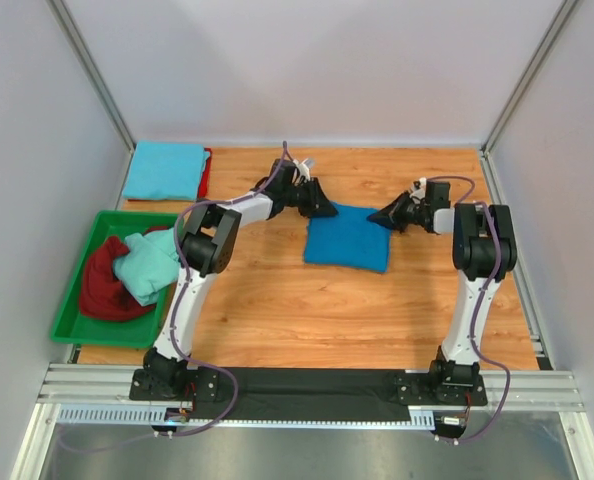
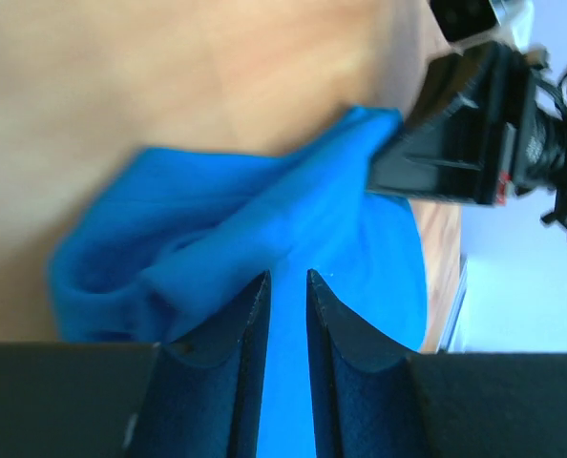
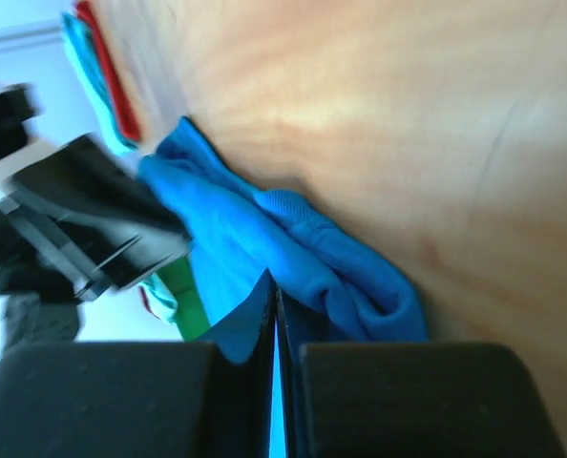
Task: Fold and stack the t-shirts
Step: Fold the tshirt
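A royal blue t-shirt lies folded in a rough square at mid-table. My left gripper is at its far left corner. In the left wrist view its jaws stand a narrow gap apart, with the blue cloth showing between and below them. My right gripper is at the far right corner. In the right wrist view it is pinched shut on the shirt's edge, and that corner is raised a little. A sky blue shirt lies folded on a red one at the back left.
A green tray at the left edge holds a maroon shirt and a pale aqua shirt. Grey walls close the table on three sides. A metal rail runs along the near edge.
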You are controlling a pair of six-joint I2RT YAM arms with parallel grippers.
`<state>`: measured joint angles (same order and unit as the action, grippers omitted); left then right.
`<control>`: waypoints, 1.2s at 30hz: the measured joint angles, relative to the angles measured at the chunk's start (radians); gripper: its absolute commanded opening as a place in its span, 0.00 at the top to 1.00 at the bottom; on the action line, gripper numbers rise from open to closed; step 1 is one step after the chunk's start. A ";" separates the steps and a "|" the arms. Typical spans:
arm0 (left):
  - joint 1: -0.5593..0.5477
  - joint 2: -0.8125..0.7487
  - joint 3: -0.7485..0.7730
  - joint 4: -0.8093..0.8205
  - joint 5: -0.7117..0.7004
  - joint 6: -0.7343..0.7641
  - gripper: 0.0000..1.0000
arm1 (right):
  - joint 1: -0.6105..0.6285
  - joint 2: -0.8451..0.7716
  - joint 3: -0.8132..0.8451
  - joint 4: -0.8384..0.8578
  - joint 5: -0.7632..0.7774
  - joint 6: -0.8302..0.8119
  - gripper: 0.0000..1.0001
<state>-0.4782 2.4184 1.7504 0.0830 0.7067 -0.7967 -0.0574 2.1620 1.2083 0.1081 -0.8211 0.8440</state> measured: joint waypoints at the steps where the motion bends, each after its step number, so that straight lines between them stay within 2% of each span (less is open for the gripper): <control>1: 0.007 0.044 0.035 0.020 0.000 -0.018 0.71 | -0.008 0.014 0.003 0.041 -0.012 0.023 0.98; 4: 0.030 0.127 0.140 0.011 0.016 -0.040 0.69 | -0.038 0.050 0.016 0.108 -0.044 0.074 0.90; 5: 0.032 0.142 0.170 0.000 0.016 -0.037 0.68 | -0.050 0.066 0.033 0.111 -0.060 0.087 0.79; 8: 0.037 0.164 0.241 -0.031 0.002 -0.031 0.64 | -0.075 0.109 0.107 0.081 -0.107 0.106 0.67; 14: 0.043 0.141 0.255 -0.135 -0.003 0.017 0.52 | -0.112 0.133 0.206 -0.018 -0.131 0.131 0.55; 18: 0.046 0.053 0.260 -0.301 -0.028 0.089 0.48 | -0.148 0.122 0.280 -0.198 -0.102 0.074 0.49; 21: 0.051 -0.065 0.260 -0.435 -0.070 0.151 0.45 | -0.156 0.090 0.396 -0.467 -0.006 -0.061 0.40; 24: 0.059 -0.257 0.208 -0.510 -0.111 0.201 0.45 | -0.130 0.019 0.504 -0.688 0.127 -0.210 0.37; 29: 0.069 -0.605 0.045 -0.571 -0.156 0.249 0.45 | 0.046 -0.186 0.547 -0.901 0.378 -0.430 0.29; 30: 0.069 -0.657 0.003 -0.586 -0.161 0.253 0.45 | 0.131 -0.245 0.527 -0.919 0.467 -0.488 0.25; 32: 0.070 -0.753 -0.108 -0.600 -0.171 0.255 0.45 | 0.273 -0.336 0.457 -0.920 0.600 -0.581 0.21; 36: 0.078 -0.843 -0.335 -0.647 -0.196 0.253 0.46 | 0.557 -0.454 0.257 -0.838 0.848 -0.779 0.21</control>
<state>-0.4000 1.5757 1.4158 -0.5636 0.5102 -0.5438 0.4995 1.7077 1.4651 -0.7300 0.0269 0.0647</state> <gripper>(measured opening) 0.546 0.793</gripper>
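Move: The blue t-shirt lies folded to a rough square under both fingertips, which face each other near its far edge. Its middle is about 5 cm back and 3 cm to the right of the left hand, and roughly 5 cm back and 6 cm to the left of the right hand, just below both. The light-blue folded stack is some 10 cm ahead and 40 cm left of the left hand; the green bin is about 17 cm back and 51 cm left. Push both hands forward about 5 cm with the fingertips down on the t-shirt's far part, easing the right one outward too, and open both grippers. Then lift clear: swing the left hand high, back and left away from the shirt; raise the right some 12 cm, bring it back and left over the cloth, and turn its fingers to point steeply down. ##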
